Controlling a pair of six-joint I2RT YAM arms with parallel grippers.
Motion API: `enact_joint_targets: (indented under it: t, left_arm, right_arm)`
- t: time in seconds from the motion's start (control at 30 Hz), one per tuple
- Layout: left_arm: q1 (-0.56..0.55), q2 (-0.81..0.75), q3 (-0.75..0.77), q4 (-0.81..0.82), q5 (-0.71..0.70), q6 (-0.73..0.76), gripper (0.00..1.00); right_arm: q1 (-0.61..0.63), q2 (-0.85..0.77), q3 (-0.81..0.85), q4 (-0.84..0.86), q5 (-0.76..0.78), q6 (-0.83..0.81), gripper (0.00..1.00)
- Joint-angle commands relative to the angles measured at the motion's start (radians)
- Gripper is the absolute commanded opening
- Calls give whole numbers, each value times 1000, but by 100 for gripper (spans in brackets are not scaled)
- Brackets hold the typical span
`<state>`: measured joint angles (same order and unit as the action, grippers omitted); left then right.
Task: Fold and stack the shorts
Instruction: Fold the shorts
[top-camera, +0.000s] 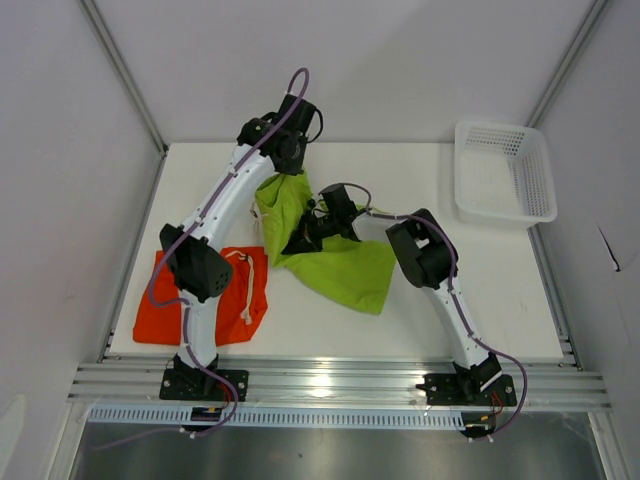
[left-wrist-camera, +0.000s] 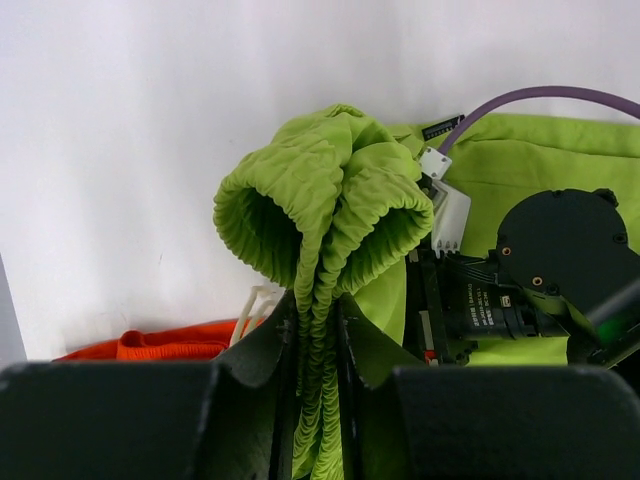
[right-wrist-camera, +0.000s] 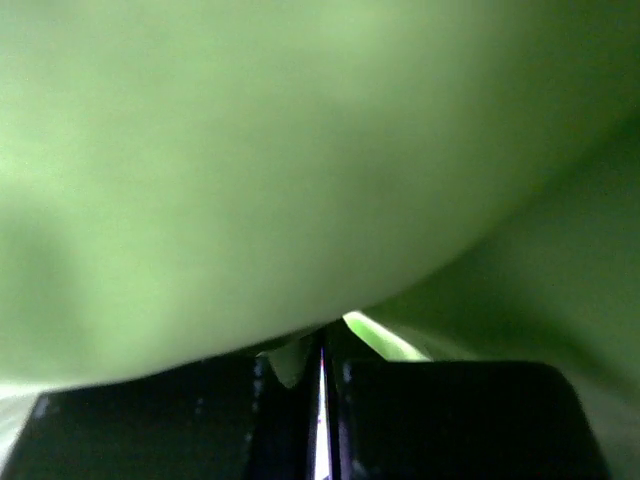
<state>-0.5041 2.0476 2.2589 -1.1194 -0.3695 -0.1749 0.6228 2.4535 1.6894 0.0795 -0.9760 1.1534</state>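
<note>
The lime green shorts (top-camera: 345, 270) lie mid-table, with one part pulled up toward the back. My left gripper (top-camera: 287, 172) is shut on their gathered elastic waistband (left-wrist-camera: 320, 215), which bunches above the jaws in the left wrist view (left-wrist-camera: 320, 330). My right gripper (top-camera: 303, 240) is at the left edge of the green shorts, and its body shows in the left wrist view (left-wrist-camera: 560, 260). Green fabric (right-wrist-camera: 300, 150) fills the right wrist view; the jaws (right-wrist-camera: 322, 345) stand closed to a thin slit with cloth at the tips. The orange-red shorts (top-camera: 205, 300) lie flat at the front left, white drawstring (top-camera: 243, 285) showing.
A white plastic mesh basket (top-camera: 540, 165) stands at the back right corner. The left arm's elbow (top-camera: 195, 265) hangs over the orange-red shorts. The table's front edge has a metal rail (top-camera: 330, 380). Grey walls close in on the left, right and back.
</note>
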Motion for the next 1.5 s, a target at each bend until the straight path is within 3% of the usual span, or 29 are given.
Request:
enact_joint_targets:
  t: [0.0, 0.33, 0.7, 1.2, 1.47]
  left_arm:
    - [3, -69, 68, -22, -57, 26, 0]
    - [2, -83, 28, 9, -85, 63, 0]
    - [4, -67, 4, 59, -72, 71, 0]
    - [4, -86, 11, 64, -52, 89, 0]
    - [4, -63, 99, 32, -57, 112, 0]
  right_arm:
    - [5, -63, -14, -30, -16, 28, 0]
    - [-21, -175, -76, -124, -23, -62, 2]
    - [-17, -274, -284, -144, -3, -173, 2]
    - [-15, -103, -235, -225, -1, -239, 4]
    - [-9, -117, -260, -314, 69, -282, 4]
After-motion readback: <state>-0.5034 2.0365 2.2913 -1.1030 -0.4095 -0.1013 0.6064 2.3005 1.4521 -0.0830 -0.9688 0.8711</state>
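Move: The left hand already holds the green shorts' gathered waistband up. The right hand's shut fingers are low at the hanging cloth. The near edge of the shorts it makes for lies about 6 cm back, 4 cm to its right and 3 cm down; the middle of their lying part is some 11 cm right and 1 cm ahead, the red shorts 20 cm left and 12 cm back. From the left hand, that near edge is about 18 cm back, 7 cm right and 21 cm down. Right and back, in a low arc, the right hand lifts about 3 cm with its fingers staying shut, then comes down some 5 cm to the near edge of the green shorts, ending about 5 cm right and 5 cm back of its start and resting on the cloth. The left hand keeps its pinch on the waistband almost in place, easing up a little. ##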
